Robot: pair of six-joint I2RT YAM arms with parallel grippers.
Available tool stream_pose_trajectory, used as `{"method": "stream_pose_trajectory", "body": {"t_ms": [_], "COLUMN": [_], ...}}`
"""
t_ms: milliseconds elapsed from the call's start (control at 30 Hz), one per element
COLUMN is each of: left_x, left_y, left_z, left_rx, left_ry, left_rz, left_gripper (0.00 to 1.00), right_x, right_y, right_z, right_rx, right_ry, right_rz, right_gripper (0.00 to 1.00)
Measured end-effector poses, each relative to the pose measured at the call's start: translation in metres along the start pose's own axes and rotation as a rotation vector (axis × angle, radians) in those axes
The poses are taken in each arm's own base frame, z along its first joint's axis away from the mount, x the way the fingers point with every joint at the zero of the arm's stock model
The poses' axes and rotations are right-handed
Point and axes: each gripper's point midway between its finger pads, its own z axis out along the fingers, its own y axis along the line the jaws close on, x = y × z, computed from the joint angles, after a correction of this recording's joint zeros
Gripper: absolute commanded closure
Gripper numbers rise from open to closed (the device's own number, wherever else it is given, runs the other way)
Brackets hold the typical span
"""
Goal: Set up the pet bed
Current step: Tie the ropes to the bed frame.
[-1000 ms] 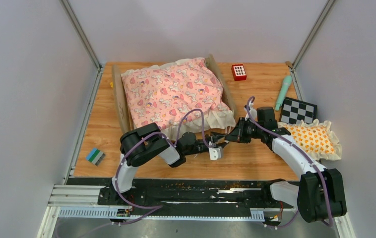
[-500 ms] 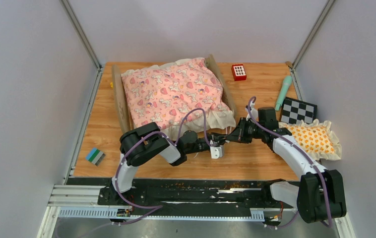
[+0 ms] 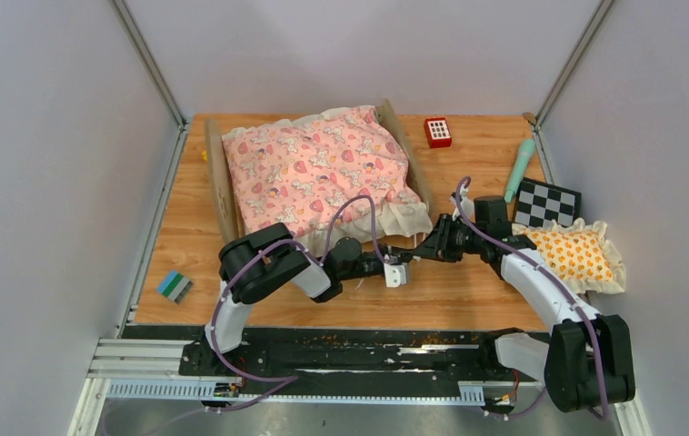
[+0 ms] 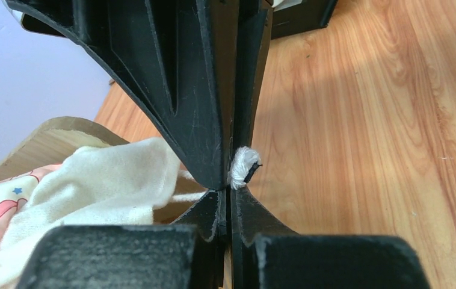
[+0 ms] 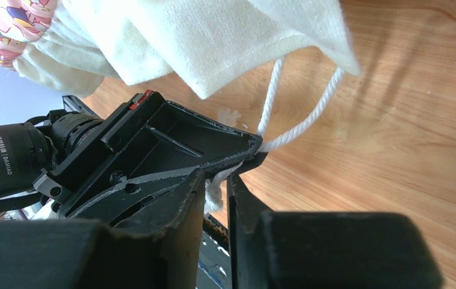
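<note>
The pet bed (image 3: 217,177) stands at the back of the table, its pink unicorn quilt (image 3: 323,168) spread over it. A white cord (image 5: 310,117) hangs from the quilt's cream ruffle (image 5: 213,42) at the near right corner. Both grippers meet there, tip to tip. My left gripper (image 3: 409,256) is shut on the cord, whose frayed end (image 4: 243,168) pokes out beside its fingertips. My right gripper (image 3: 418,253) has its jaws a little apart, and the cord's end (image 5: 215,189) lies loosely in the gap.
An orange-patterned frilled pillow (image 3: 577,254) lies at the right edge beside a checkerboard card (image 3: 548,202). A teal tube (image 3: 519,168) and a red block (image 3: 437,132) sit at the back right. A blue-green block (image 3: 174,286) lies front left.
My left gripper has closed onto the cord. My right gripper's jaws, shut before, have parted slightly. Both arms have barely shifted.
</note>
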Motion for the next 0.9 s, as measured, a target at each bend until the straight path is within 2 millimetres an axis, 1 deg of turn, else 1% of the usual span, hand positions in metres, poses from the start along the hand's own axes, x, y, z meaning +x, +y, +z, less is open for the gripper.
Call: {"method": "stream_pose_trajectory", "body": {"t_ms": [67,133,200,333,467,533,633,700,767,900], "left_x": [0.0,0.0,0.0,-0.002,-0.009,-0.013,-0.016,-0.016,-0.015,-0.014], "left_y": [-0.001,-0.001,-0.001,0.001,0.007,0.01,0.01,0.009,0.007,0.005], "left_z": [0.0,-0.001,-0.001,-0.003,-0.006,-0.007,-0.009,-0.011,-0.012,-0.013], "left_rx": [0.004,0.007,0.008,0.001,-0.009,-0.013,-0.016,-0.014,-0.01,-0.008], "left_ry": [-0.003,-0.006,-0.009,-0.014,-0.023,-0.026,-0.028,-0.027,-0.026,-0.022], "left_rz": [-0.021,-0.045,-0.068,-0.103,-0.127,-0.142,-0.165,-0.18,-0.19,-0.199], "left_gripper": [1.0,1.0,1.0,1.0,1.0,1.0,1.0,1.0,1.0,1.0], "right_x": [0.0,-0.001,-0.004,-0.021,-0.035,-0.035,-0.026,-0.019,-0.017,-0.029], "right_y": [-0.001,-0.002,-0.002,-0.007,-0.02,-0.03,-0.05,-0.059,-0.061,-0.053], "right_z": [-0.001,-0.004,-0.009,-0.023,-0.029,-0.025,-0.01,0.0,0.007,0.011], "right_rx": [0.004,0.021,0.044,0.124,0.204,0.226,0.245,0.248,0.237,0.19], "right_ry": [-0.003,-0.015,-0.045,-0.164,-0.265,-0.289,-0.283,-0.261,-0.249,-0.283], "right_rz": [0.0,-0.002,-0.016,-0.053,-0.021,0.023,0.114,0.171,0.211,0.241], "right_gripper": [0.66,0.62,0.6,0.58,0.57,0.57,0.57,0.57,0.57,0.57]}}
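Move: The left fingers are shut on the rope's knotted end; the bed frame's near right corner lies about 8 cm ahead of them, 4 cm to the right and a little lower. The right fingertips, just starting to open, are at the same knot: the rope strands run off about 3 cm ahead of that hand and 2 cm below. From it, the white blanket corner is some 5 cm ahead and 2 cm right, the frame corner 7 cm ahead and 3 cm right, both slightly lower. The right hand opens wider and comes off the rope, backing about 5 cm to the right with a slight lift, then reaches forward and sinks some 6 cm beside the strands near the bed frame's corner, fingers staying open while the wrist turns about 25 degrees clockwise. The left hand keeps its pinch on the knotted end, rising 1 to 2 cm, easing about 1 cm left and rolling some 10 degrees. ##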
